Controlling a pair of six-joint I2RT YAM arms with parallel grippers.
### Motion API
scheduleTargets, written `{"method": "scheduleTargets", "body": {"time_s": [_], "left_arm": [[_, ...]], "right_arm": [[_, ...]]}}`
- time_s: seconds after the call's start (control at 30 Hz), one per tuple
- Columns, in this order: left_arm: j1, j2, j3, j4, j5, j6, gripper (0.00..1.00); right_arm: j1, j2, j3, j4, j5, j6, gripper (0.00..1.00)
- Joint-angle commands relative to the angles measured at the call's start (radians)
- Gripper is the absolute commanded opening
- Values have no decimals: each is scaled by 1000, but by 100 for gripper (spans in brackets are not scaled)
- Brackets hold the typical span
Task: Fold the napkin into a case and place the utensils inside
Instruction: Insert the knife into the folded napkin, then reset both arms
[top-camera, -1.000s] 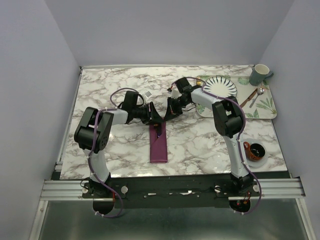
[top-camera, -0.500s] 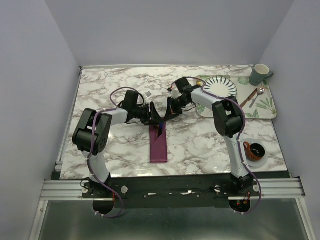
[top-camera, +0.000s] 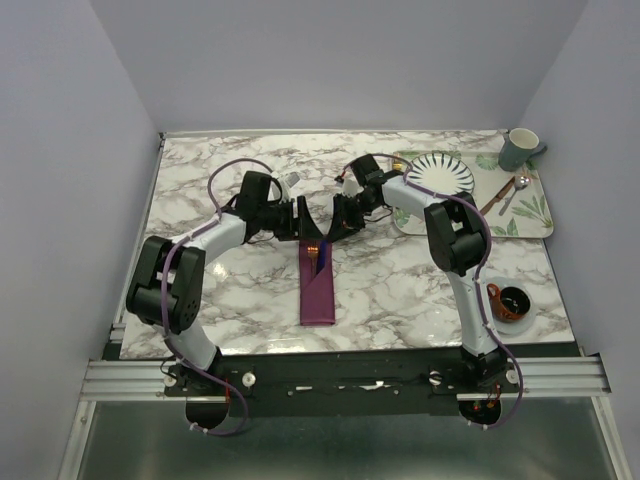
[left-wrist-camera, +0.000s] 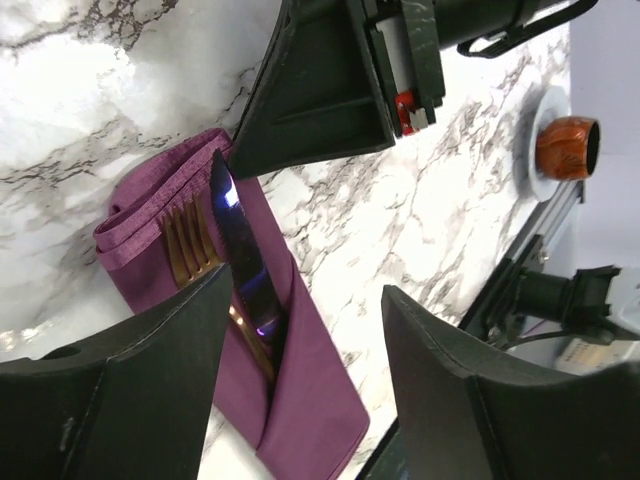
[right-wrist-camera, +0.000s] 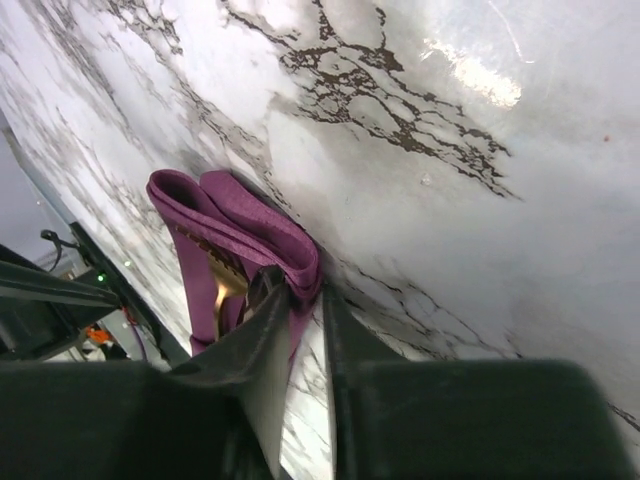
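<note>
The napkin lies folded as a narrow plum-purple case (top-camera: 318, 288) (left-wrist-camera: 300, 390) at mid table. The utensils stick out of its far mouth: a copper fork (left-wrist-camera: 185, 245) and a dark blue knife (left-wrist-camera: 235, 235), seen together from above (top-camera: 318, 253). My left gripper (top-camera: 301, 224) (left-wrist-camera: 305, 300) hovers just left of that mouth, open wide and empty. My right gripper (top-camera: 331, 231) (right-wrist-camera: 305, 300) is at the mouth's right corner. Its jaws stand a narrow gap apart, with the cloth's folded edge (right-wrist-camera: 290, 255) at the tips.
A leaf-print tray (top-camera: 535, 215) at the back right holds a striped plate (top-camera: 440, 175), a grey mug (top-camera: 520, 148) and a silver spoon (top-camera: 520, 183). A red cup on a saucer (top-camera: 510, 300) sits front right.
My left gripper has risen from the case's mouth, uncovering the fork and knife tops. The right arm has stayed in place.
</note>
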Motion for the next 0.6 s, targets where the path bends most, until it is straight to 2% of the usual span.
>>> {"method": "scheduleTargets", "body": {"time_s": [0.0, 0.13, 0.17, 0.2, 0.23, 0.27, 0.3, 0.33, 0.4, 0.43, 0.5, 0.57], "left_arm": [[22, -73, 22, -75, -38, 112, 72], [80, -86, 44, -104, -2, 145, 81], [90, -88, 67, -136, 7, 177, 88], [113, -89, 82, -158, 10, 198, 89], [122, -91, 97, -181, 16, 221, 95], [133, -89, 137, -237, 21, 281, 99], [151, -89, 162, -273, 25, 310, 99], [160, -85, 188, -312, 25, 345, 99], [176, -76, 268, -420, 21, 442, 99], [186, -70, 298, -457, 9, 474, 99], [189, -53, 389, -556, -48, 580, 99], [186, -25, 477, -616, -108, 622, 99]], "right_arm": [[-4, -55, 0, 20, 25, -1, 33], [-4, -112, -27, 19, 35, -8, 55], [-4, -122, -29, 17, 38, -11, 59], [-7, -151, -32, 13, 47, -15, 64], [-10, -167, -35, 8, 48, -17, 72], [-13, -184, -43, 7, 45, -29, 76], [-18, -202, -47, 6, 48, -40, 80], [-21, -245, -50, 5, 54, -49, 89], [-33, -288, -50, 5, 66, -87, 97], [-36, -337, -49, 6, 89, -104, 100], [-55, -389, -40, 6, 130, -147, 100], [-69, -466, -37, 11, 192, -199, 100]]}}
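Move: The knife already lies in the napkin pocket, its middle about 9 cm below the left hand, 2 cm back and 3 cm to its right. The fork lies 2 cm left of the knife, level with it; the napkin's middle is 4 cm nearer the base than the knife. From the right hand, whose barely parted tips are at the napkin's far right corner, the knife lies 5 cm back, 3 cm left and 1 cm down. Right hand lets go of the napkin, rising 12 cm; left opens wider, leaving leftward, up and forward. ##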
